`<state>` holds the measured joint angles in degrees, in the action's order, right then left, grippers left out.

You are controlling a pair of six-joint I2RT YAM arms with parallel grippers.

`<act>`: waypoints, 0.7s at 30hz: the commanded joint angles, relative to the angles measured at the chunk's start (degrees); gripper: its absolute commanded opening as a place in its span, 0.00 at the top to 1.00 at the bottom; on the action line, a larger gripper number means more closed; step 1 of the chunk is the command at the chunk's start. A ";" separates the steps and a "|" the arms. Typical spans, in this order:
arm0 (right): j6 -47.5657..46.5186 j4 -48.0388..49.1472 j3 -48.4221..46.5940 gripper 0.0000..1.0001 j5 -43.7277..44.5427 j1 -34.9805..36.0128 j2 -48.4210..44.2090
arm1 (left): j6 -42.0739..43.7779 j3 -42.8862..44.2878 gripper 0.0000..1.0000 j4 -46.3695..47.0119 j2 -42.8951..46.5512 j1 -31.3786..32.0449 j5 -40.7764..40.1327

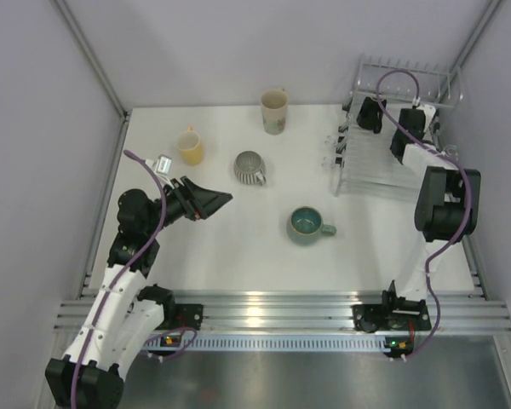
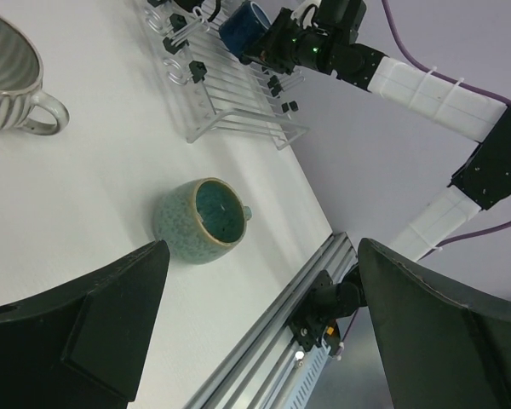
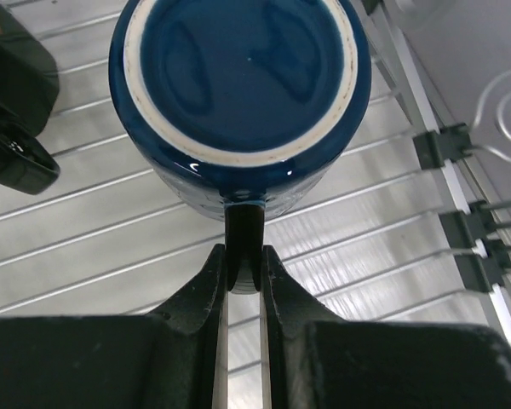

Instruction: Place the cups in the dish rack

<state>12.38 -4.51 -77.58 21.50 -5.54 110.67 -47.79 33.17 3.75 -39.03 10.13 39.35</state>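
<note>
My right gripper (image 3: 244,271) is shut on the handle of a dark blue cup (image 3: 238,85), holding it bottom toward the camera over the wires of the dish rack (image 3: 383,247). In the top view this gripper (image 1: 368,116) reaches into the rack (image 1: 383,175) at the back right. On the table stand a teal-green cup (image 1: 307,225), a grey ribbed cup (image 1: 250,167), a yellow cup (image 1: 188,146) and a tall cream cup (image 1: 274,111). My left gripper (image 1: 217,199) hovers open at the left, apart from all of them. Its wrist view shows the teal-green cup (image 2: 200,220) ahead of the fingers.
Black clips (image 1: 341,149) line the rack's left edge. A dark object (image 3: 8,102) lies in the rack left of the blue cup. Grey walls enclose the table on three sides, and an aluminium rail (image 1: 272,307) runs along the near edge.
</note>
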 commanded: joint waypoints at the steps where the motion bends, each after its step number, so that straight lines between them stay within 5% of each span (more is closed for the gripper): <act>1: -1.74 10.13 -4.77 0.98 -1.80 -0.52 0.24 | 1.47 2.52 0.02 -0.40 0.18 -0.11 -0.33; 8: -1.39 10.84 -6.96 0.99 -1.46 -0.52 1.73 | 1.56 1.37 0.02 -0.50 0.62 -0.02 -1.12; 13: -2.71 8.91 -11.62 0.80 -1.19 -0.79 5.69 | 1.91 1.99 0.02 -0.93 0.53 -0.02 -0.86; 21: -2.89 6.28 -13.83 0.66 -1.46 -1.67 6.93 | 1.83 2.34 0.02 -1.81 1.06 -0.11 -1.21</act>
<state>10.00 -0.32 -88.62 19.57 -6.09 118.28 -46.54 33.34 1.63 -38.87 10.13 38.37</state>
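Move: My right hand keeps the upturned blue cup pinched by its handle. Its place at the rack's far end lies about 10 cm ahead of this hand, roughly 1 cm right and 3 cm below. The black cup stands some 10 cm ahead and 8 cm left; the rack's right side runs about 9 cm to my right, level with me, some 5 cm lower. From my left hand that place is roughly 37 cm ahead, 55 cm right and 20 cm below. I push my right hand about 6 cm forward over the rack floor, taking the blue cup deeper in beside the black cup, my fingertips reaching in under the upper rail. Over the last half of the reach I also rise some 2 cm, tip the fingers slightly up and open them partway, letting go of the handle. ##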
